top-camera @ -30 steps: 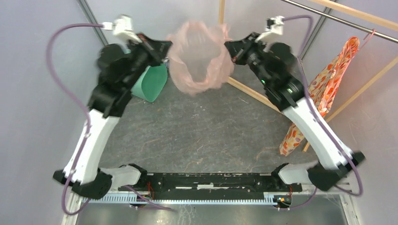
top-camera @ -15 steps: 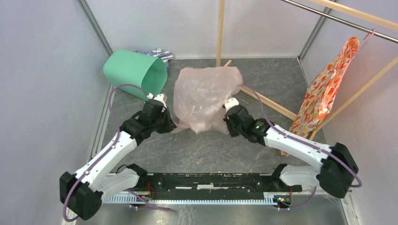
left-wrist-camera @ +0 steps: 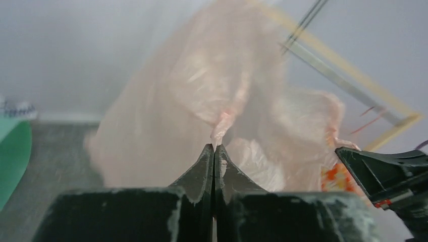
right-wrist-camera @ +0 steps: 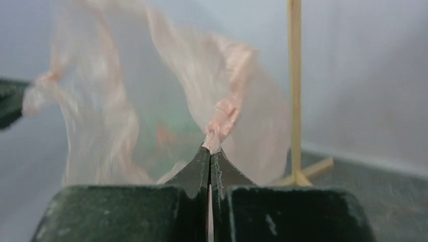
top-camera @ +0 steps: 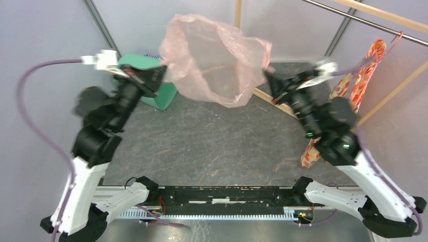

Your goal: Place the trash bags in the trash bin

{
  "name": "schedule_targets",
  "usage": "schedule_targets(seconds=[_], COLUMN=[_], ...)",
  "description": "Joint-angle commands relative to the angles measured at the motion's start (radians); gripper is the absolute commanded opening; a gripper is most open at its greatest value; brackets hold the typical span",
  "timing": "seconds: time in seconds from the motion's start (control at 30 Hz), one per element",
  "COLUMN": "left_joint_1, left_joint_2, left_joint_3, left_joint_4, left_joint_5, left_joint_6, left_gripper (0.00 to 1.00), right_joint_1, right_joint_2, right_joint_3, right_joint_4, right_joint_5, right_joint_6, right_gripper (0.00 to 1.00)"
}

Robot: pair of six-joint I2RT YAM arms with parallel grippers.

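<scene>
The pale pink trash bag (top-camera: 214,60) hangs billowed in the air between my two raised arms, its mouth stretched wide. My left gripper (top-camera: 162,72) is shut on the bag's left rim, and its jaws pinch a bunched pink edge (left-wrist-camera: 222,121) in the left wrist view. On the right rim my right gripper (top-camera: 267,76) is shut too, pinching a twisted pink fold (right-wrist-camera: 222,118). The mint-green trash bin (top-camera: 160,96) lies on its side at the back left, mostly hidden behind my left arm and the bag.
A wooden frame (top-camera: 275,103) lies and stands at the back right. The orange floral garment (top-camera: 353,85) hangs on a rail at the right. A striped cloth (top-camera: 151,56) peeks out behind the bin. Grey walls close in on both sides.
Both arms have risen from low over the floor and spread apart. The bag went from draped low near the floor to lifted high and pulled open.
</scene>
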Motion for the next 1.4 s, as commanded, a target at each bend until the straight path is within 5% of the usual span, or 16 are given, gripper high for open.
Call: schedule_targets(seconds=[0.0, 0.1, 0.27, 0.47, 0.63, 1.07, 1.37], left_joint_1=[-0.001, -0.001, -0.001, -0.001, -0.001, -0.001, -0.001], left_joint_2=[0.076, 0.061, 0.028, 0.059, 0.073, 0.079, 0.074], left_joint_3=[-0.371, -0.508, -0.517, -0.45, -0.437, -0.464, -0.486], left_joint_4=[-0.073, -0.075, -0.113, -0.159, -0.175, -0.162, -0.143], left_joint_5=[-0.019, -0.011, -0.024, -0.056, -0.083, -0.071, -0.049], left_joint_6=[-0.003, -0.026, -0.016, 0.009, 0.029, 0.028, 0.019], left_gripper=[0.02, 0.02, 0.02, 0.02, 0.02, 0.02, 0.02], right_joint_1=[0.002, 0.003, 0.003, 0.003, 0.002, -0.005, -0.035], right_joint_2=[0.081, 0.06, 0.022, 0.021, 0.001, 0.15, 0.153], right_joint_3=[-0.449, -0.63, -0.668, -0.663, -0.666, -0.347, -0.448], right_joint_4=[-0.029, 0.005, -0.011, -0.052, -0.074, -0.377, -0.388], right_joint_5=[-0.013, -0.007, -0.005, -0.036, -0.023, 0.061, -0.039], right_joint_6=[0.061, 0.1, 0.084, 0.033, -0.016, 0.094, 0.189], right_gripper=[0.0, 0.0, 0.01, 0.47, 0.69, 0.84, 0.84])
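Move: The open table patch under the trash bag lies about 10 cm ahead of both grippers and some 52 cm below them, 14 cm right of the left one and 11 cm left of the right one. The spread bag hangs between the hands, its middle about 11 cm ahead at hand height. The trash bin is roughly 25 cm ahead, 18 cm left and 43 cm below the left gripper; the rack's foot is some 20 cm ahead, 16 cm right and 52 cm below the right gripper. Whip both grippers down together, rims still pinched, tipping the fingers steeply down: left about 33 cm, right about 40 cm, towards the table patch. Let both rebound some 6 cm; hold the left there, still gripping. Open the right wide to release its rim, bob it up slightly more and start lowering it again. ##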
